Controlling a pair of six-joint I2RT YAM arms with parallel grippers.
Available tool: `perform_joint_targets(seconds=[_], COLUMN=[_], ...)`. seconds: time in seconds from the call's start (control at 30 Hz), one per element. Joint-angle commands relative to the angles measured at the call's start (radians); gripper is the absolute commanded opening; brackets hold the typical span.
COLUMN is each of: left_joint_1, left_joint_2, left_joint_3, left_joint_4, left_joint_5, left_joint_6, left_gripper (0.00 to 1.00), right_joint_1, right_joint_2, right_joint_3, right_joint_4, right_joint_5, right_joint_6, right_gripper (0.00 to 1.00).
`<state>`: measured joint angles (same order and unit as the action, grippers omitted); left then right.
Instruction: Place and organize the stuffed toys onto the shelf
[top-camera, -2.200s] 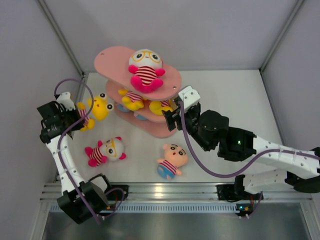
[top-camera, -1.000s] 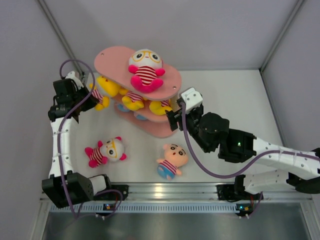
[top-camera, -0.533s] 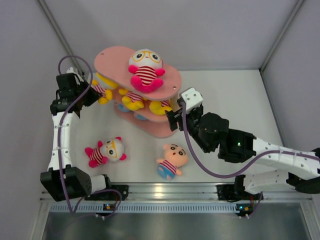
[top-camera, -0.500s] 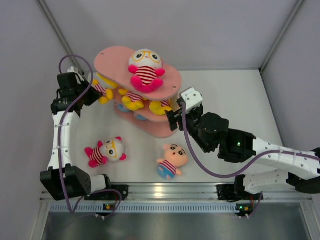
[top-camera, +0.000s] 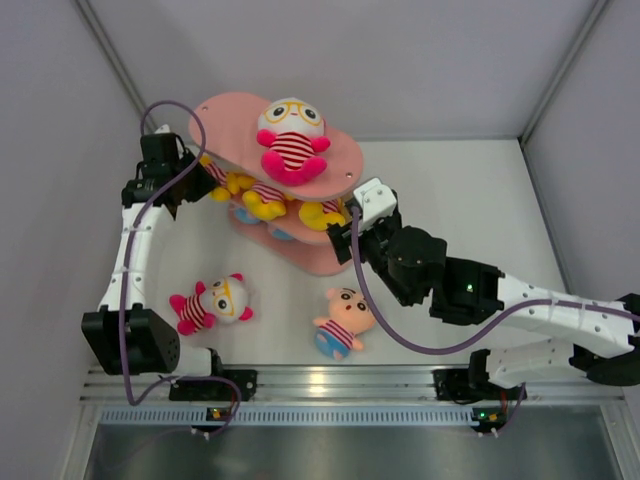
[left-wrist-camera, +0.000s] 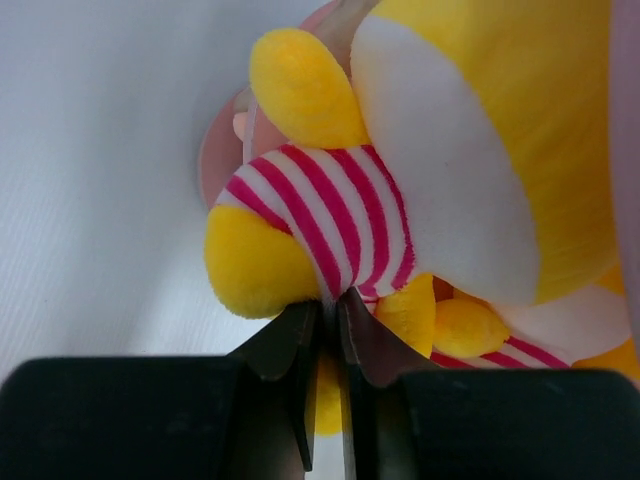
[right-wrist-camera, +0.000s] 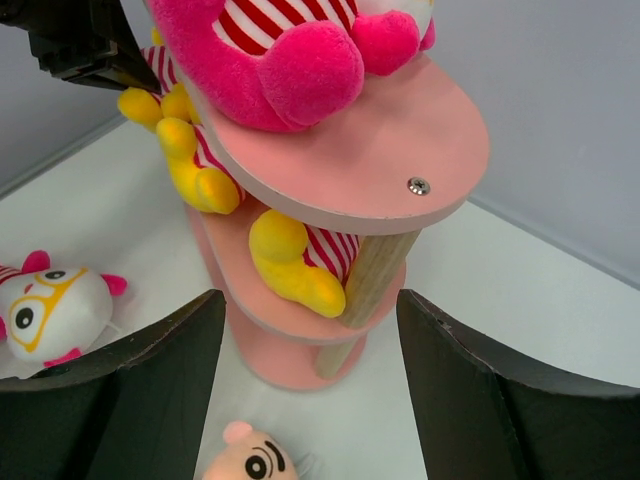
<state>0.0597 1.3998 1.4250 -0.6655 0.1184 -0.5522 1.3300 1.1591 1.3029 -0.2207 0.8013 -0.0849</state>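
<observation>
The pink shelf (top-camera: 340, 165) stands at the back of the table. A pink-limbed stuffed toy with yellow glasses (top-camera: 290, 135) sits on its top board (right-wrist-camera: 400, 150). Two yellow toys (top-camera: 262, 198) (top-camera: 322, 212) lie on the middle tier. At that tier's left end my left gripper (top-camera: 195, 175) (left-wrist-camera: 330, 300) is shut on the striped shirt of a third yellow toy (left-wrist-camera: 450, 170), which presses against the others. My right gripper (top-camera: 345, 235) (right-wrist-camera: 308, 300) hangs open and empty before the shelf's right front post. Another pink-limbed toy (top-camera: 215, 300) and a peach-faced toy (top-camera: 345, 320) lie on the table.
White table with grey walls on the left, back and right. A metal rail (top-camera: 350, 385) runs along the near edge by the arm bases. The right arm (top-camera: 470, 290) stretches across the near right part of the table.
My left arm has carried the yellow toy rightward, from beside the shelf into the left end of the middle tier. The right gripper has barely moved, still open.
</observation>
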Motion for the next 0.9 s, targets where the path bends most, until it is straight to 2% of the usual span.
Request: perform_joint_targets(seconds=[0.0,0.07,0.17,0.27,0.47,0.57,0.77,0.87], left_joint_1=[-0.009,-0.009,-0.011,-0.011,-0.009,-0.009,-0.006,-0.006], left_joint_2=[0.022,0.024,0.024,0.024,-0.028,-0.045,-0.059,-0.076], left_joint_3=[0.055,0.06,0.058,0.061,0.048,0.055,0.045,0.04], left_joint_4=[0.063,0.064,0.064,0.066,0.064,0.064,0.063,0.064], left_joint_5=[0.018,0.02,0.063,0.113,0.054,0.038,0.049,0.044], left_joint_6=[-0.031,-0.031,-0.037,-0.035,0.006,0.015,0.031,0.04], left_gripper=[0.16,0.21,0.33,0.36,0.52,0.57,0.57,0.53], right_joint_1=[-0.008,-0.008,-0.008,-0.006,-0.006,-0.008,-0.008,-0.006], right_joint_2=[-0.006,-0.009,-0.012,-0.018,-0.033,-0.036,-0.047,-0.049], right_joint_3=[0.036,0.036,0.033,0.033,0.035,0.039,0.041,0.041], right_joint_4=[0.011,0.007,0.007,0.006,-0.025,-0.054,-0.074,-0.08], right_joint_5=[0.019,0.021,0.021,0.021,0.009,-0.004,-0.024,-0.024], right_joint_6=[0.013,0.014,0.014,0.017,0.037,0.045,0.066,0.066], right_gripper=[0.7,0.7,0.7,0.7,0.72,0.72,0.73,0.73])
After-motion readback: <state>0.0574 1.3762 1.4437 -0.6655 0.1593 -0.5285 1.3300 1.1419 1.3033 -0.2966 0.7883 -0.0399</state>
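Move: The yellow toy already pinched by its striped shirt has its middle about 3 cm ahead and 4 cm to the right of the left hand, level with it, over the left end of the middle shelf. The next yellow toy on that shelf lies some 9 cm right and 3 cm back of the hand; the pink toy on the top board is about 15 cm right, 6 cm ahead and 14 cm up. From the idle right hand, the held toy lies about 21 cm left, 13 cm ahead and 12 cm below. The left hand lets go of the striped shirt at the left end of the middle shelf, its fingers spreading from nearly shut to about half open while the hand eases about 1 cm right, its forward travel all but over. It then rises roughly 1.5 cm beside the top board's edge, the fingers staying astride the toy and the wrist hardly turning. ##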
